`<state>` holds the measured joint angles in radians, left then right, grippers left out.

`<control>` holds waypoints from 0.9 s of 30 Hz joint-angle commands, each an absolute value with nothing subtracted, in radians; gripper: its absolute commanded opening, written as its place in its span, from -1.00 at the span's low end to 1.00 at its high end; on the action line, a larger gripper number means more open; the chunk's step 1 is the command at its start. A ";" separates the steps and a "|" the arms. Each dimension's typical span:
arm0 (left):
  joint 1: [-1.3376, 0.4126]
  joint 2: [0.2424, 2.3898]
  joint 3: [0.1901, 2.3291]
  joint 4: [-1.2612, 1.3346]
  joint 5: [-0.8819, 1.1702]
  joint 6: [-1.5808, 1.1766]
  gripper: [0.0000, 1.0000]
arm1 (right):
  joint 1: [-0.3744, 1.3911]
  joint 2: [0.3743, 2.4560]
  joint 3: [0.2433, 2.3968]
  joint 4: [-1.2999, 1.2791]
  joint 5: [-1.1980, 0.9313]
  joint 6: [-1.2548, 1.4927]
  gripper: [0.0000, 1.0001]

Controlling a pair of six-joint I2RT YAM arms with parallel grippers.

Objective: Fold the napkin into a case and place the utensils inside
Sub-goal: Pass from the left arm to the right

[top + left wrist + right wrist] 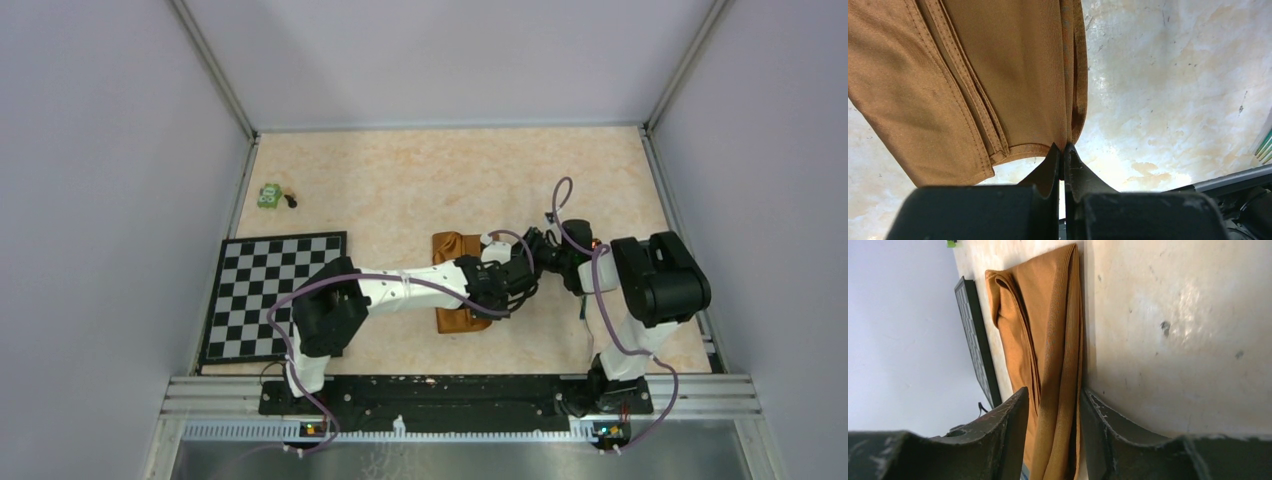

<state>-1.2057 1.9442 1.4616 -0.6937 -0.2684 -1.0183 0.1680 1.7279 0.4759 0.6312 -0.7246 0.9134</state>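
The rust-orange napkin [455, 248] lies folded into a narrow strip on the table's middle, layered along its right edge. My left gripper [492, 300] reaches across it. In the left wrist view the left gripper [1063, 146] is shut on the napkin [1013, 75] at the corner of its folded edge, lifting that edge off the table. My right gripper [518, 264] is at the napkin's right side. In the right wrist view the right gripper [1054, 390] is open, and its fingers straddle the thick folded edge of the napkin [1048, 330]. The utensils are at the right edge of the left wrist view.
A black-and-white checkered mat [275, 295] lies at the left, also seen edge-on in the right wrist view [975, 335]. A small green toy [269, 196] sits near the left wall. The two arms crowd together over the napkin's right edge.
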 commanded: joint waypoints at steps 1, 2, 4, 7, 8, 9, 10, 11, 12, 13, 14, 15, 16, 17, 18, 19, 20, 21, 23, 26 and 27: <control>-1.200 1.884 1.457 -0.656 -0.260 -1.005 -1.00 | 0.173 1.761 0.523 0.694 -0.698 0.891 -0.20; -1.200 1.883 1.457 -0.655 -0.259 -1.005 -1.00 | 0.173 1.766 0.525 0.695 -0.699 0.892 -0.20; -1.199 1.882 1.456 -0.650 -0.256 -1.002 -1.00 | 0.173 1.774 0.523 0.706 -0.700 0.895 -0.20; -1.198 1.882 1.455 -0.646 -0.252 -1.001 -1.00 | 0.173 1.790 0.522 0.724 -0.705 0.898 -0.23; -1.198 1.883 1.454 -0.643 -0.247 -1.000 -1.00 | 0.174 1.794 0.521 0.732 -0.708 0.899 -0.24; -1.198 1.884 1.452 -0.640 -0.244 -1.000 -1.00 | 0.173 1.799 0.520 0.741 -0.709 0.903 -0.26; -1.198 1.885 1.451 -0.637 -0.240 -0.999 -1.00 | 0.173 1.801 0.518 0.749 -0.710 0.905 -0.28; -1.198 1.885 1.451 -0.632 -0.234 -0.997 -1.00 | 0.173 1.802 0.517 0.754 -0.711 0.906 -0.32; -1.197 1.887 1.450 -0.624 -0.222 -0.990 -1.00 | 0.173 1.802 0.516 0.762 -0.710 0.906 -0.40; -1.194 1.885 1.449 -0.614 -0.202 -0.984 -1.00 | 0.173 1.801 0.516 0.767 -0.709 0.902 -0.54; -1.191 1.881 1.445 -0.599 -0.178 -0.976 -0.92 | 0.173 1.800 0.517 0.767 -0.706 0.897 -0.68; -1.187 1.872 1.435 -0.584 -0.154 -0.968 -0.69 | 0.173 1.799 0.520 0.765 -0.704 0.889 -0.84; -1.185 1.853 1.417 -0.538 -0.125 -0.954 -0.44 | 0.173 1.801 0.524 0.759 -0.702 0.880 -1.00; -1.182 1.822 1.387 -0.497 -0.099 -0.940 -0.13 | 0.173 1.801 0.527 0.754 -0.699 0.874 -1.00; -1.175 1.791 1.351 -0.450 -0.073 -0.930 0.05 | 0.173 1.801 0.528 0.752 -0.696 0.871 -1.00; -1.164 1.749 1.311 -0.405 -0.044 -0.927 0.22 | 0.174 1.801 0.529 0.748 -0.696 0.868 -1.00; -1.146 1.705 1.268 -0.367 -0.015 -0.925 0.35 | 0.175 1.801 0.529 0.741 -0.692 0.864 -1.00; -1.120 1.664 1.227 -0.327 0.034 -0.924 0.44 | 0.176 1.799 0.531 0.734 -0.690 0.855 -1.00; -1.046 1.569 1.109 -0.243 0.123 -0.931 0.49 | 0.175 1.795 0.533 0.713 -0.682 0.839 -1.00; -0.867 1.448 0.948 -0.104 0.234 -0.940 0.45 | 0.176 1.779 0.544 0.666 -0.666 0.808 -1.00; -0.811 1.422 0.907 -0.060 0.255 -0.935 0.39 | 0.176 1.772 0.549 0.649 -0.660 0.794 -1.00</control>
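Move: The near end of the napkin's right edge is already pinched in the left fingers. Between the right hand's half-open fingers stands the stretch of that edge it is about to take, barely 1 cm ahead of them and some 10 cm straight ahead of the left hand. From the right hand, the napkin's middle lies about 8 cm left and 3 cm back, and the red spoon roughly 17 cm right and 4 cm ahead, both a little below it. The right hand's fingers shut on the napkin's standing right edge and pinch it, after easing forward and slightly down by about 1.5 cm. The left fingers, which draw their end about a centimetre to the right, open and let go as the right grip closes; that hand then climbs some 6 cm and swings left over the napkin, rolling about 25 degrees so its fingertips trail to the right. ##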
